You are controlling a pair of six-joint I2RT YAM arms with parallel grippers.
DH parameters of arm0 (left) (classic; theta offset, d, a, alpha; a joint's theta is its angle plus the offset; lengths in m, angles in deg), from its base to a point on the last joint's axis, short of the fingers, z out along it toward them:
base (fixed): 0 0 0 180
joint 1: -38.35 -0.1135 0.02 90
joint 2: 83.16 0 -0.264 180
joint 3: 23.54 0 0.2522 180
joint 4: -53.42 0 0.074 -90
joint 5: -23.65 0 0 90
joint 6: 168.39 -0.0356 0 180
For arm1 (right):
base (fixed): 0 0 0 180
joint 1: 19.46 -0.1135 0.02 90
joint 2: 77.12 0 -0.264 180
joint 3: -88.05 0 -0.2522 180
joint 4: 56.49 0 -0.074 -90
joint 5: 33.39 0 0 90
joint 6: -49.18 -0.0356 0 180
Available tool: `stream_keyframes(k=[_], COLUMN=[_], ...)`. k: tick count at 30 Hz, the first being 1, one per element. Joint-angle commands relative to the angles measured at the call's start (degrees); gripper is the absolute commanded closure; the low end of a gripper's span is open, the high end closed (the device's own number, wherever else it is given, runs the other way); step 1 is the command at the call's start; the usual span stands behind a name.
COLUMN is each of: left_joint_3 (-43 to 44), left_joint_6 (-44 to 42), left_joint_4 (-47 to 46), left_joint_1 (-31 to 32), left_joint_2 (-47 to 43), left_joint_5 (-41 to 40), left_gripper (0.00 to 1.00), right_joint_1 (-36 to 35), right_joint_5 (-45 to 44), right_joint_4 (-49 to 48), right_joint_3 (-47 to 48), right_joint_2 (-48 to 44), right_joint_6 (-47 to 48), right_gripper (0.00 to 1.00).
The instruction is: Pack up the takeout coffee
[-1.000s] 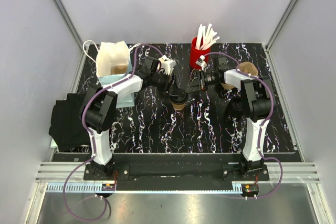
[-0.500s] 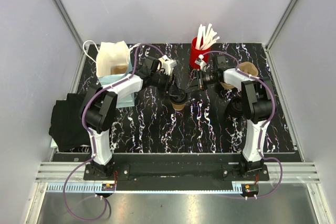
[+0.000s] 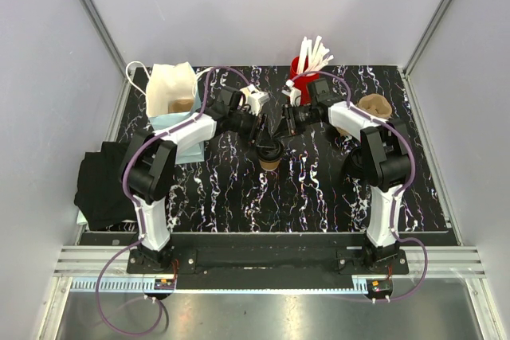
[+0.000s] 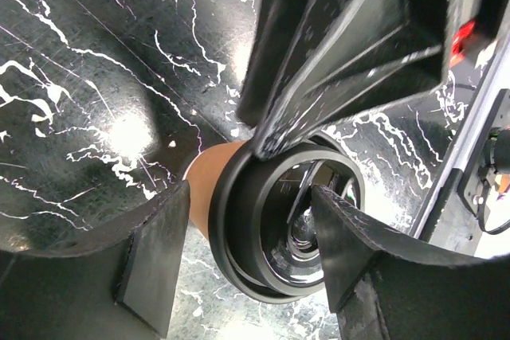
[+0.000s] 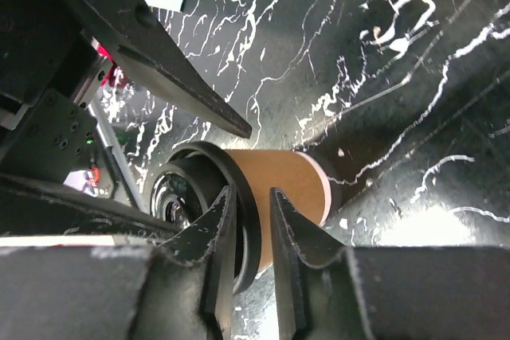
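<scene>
The takeout coffee (image 3: 271, 163), a small brown paper cup (image 4: 202, 197) (image 5: 283, 181), stands mid-table with its black lid (image 3: 268, 149) (image 4: 263, 236) (image 5: 187, 173) on top. My left gripper (image 3: 262, 137) (image 4: 251, 193) reaches in from the left. Its fingers straddle the lidded top and press on the cup. My right gripper (image 3: 280, 129) (image 5: 253, 193) comes from the right with narrow jaws. One finger lies over the lid's top and the other outside the rim, so they pinch the lid's edge. The right gripper's body (image 4: 358, 37) hides the far side of the lid.
A red cup of white sticks (image 3: 303, 76) stands just behind the grippers. A white bag (image 3: 171, 89) with a cup inside sits at back left on a light-blue sheet (image 3: 182, 127). Lidless brown cups (image 3: 373, 105) lie at right. Black cloth (image 3: 103, 185) hangs off the left edge.
The right arm has swung left, bringing its gripper over the lid's rim with narrower jaws. The left gripper and the cup have barely moved.
</scene>
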Motion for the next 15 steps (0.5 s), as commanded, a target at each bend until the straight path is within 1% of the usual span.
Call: stream_keyframes(k=[1,6,7,9,10,14,15], left_joint_3=[-2.9,-2.0,-1.5,-0.9,-0.3,1.4,2.5], left_joint_6=[-5.4,-5.3,-5.2,-5.3,-5.4,-5.5,-5.6], left_joint_4=[5.5,5.6,5.8,6.1,6.3,6.7,7.0], left_joint_1=[0.5,0.6,0.6,0.6,0.6,0.5,0.4], left_joint_2=[1.4,0.5,0.3,-0.1,-0.3,-1.9,-2.1], left_joint_5=[-9.7,-8.8,-8.6,-7.9,-7.8,-6.6,-6.3], left_gripper=[0.36,0.36,0.36,0.35,0.34,0.32,0.31], right_joint_1=[-3.1,-2.3,-1.7,-1.0,-0.5,1.0,1.2], right_joint_5=[-15.0,-9.3,-8.1,-6.4,-5.4,-2.2,-0.9], right_joint_4=[9.0,9.4,9.5,10.4,10.6,11.0,11.0], right_joint_3=[-3.5,-0.9,-0.5,1.3,1.9,4.7,5.1], right_joint_2=[5.9,0.1,-0.8,-2.8,-3.3,-6.1,-6.5], right_joint_6=[6.4,7.5,7.7,8.1,8.2,7.3,7.2], right_gripper=[0.72,0.64,0.6,0.56,0.5,0.42,0.41])
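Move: The black lid on the upright coffee cup lies about 2 cm back and 2 cm right of the left gripper, roughly level with its fingertips. From the right gripper the lid's middle is some 4 cm back and 2 cm left, also level. The stack of cups stands about 8 cm ahead and 8 cm left of the right gripper, and the straw holder 15 cm ahead and 7 cm right, both with middles slightly below it. Open the right gripper from about a quarter to over half, at the forward side of the lid's rim. After a tiny nudge left, draw it back to the right, away from the lid, by nearly 2 cm, dipping its fingers some 5 degrees. Keep the left fingers spread about the lid's left side. ##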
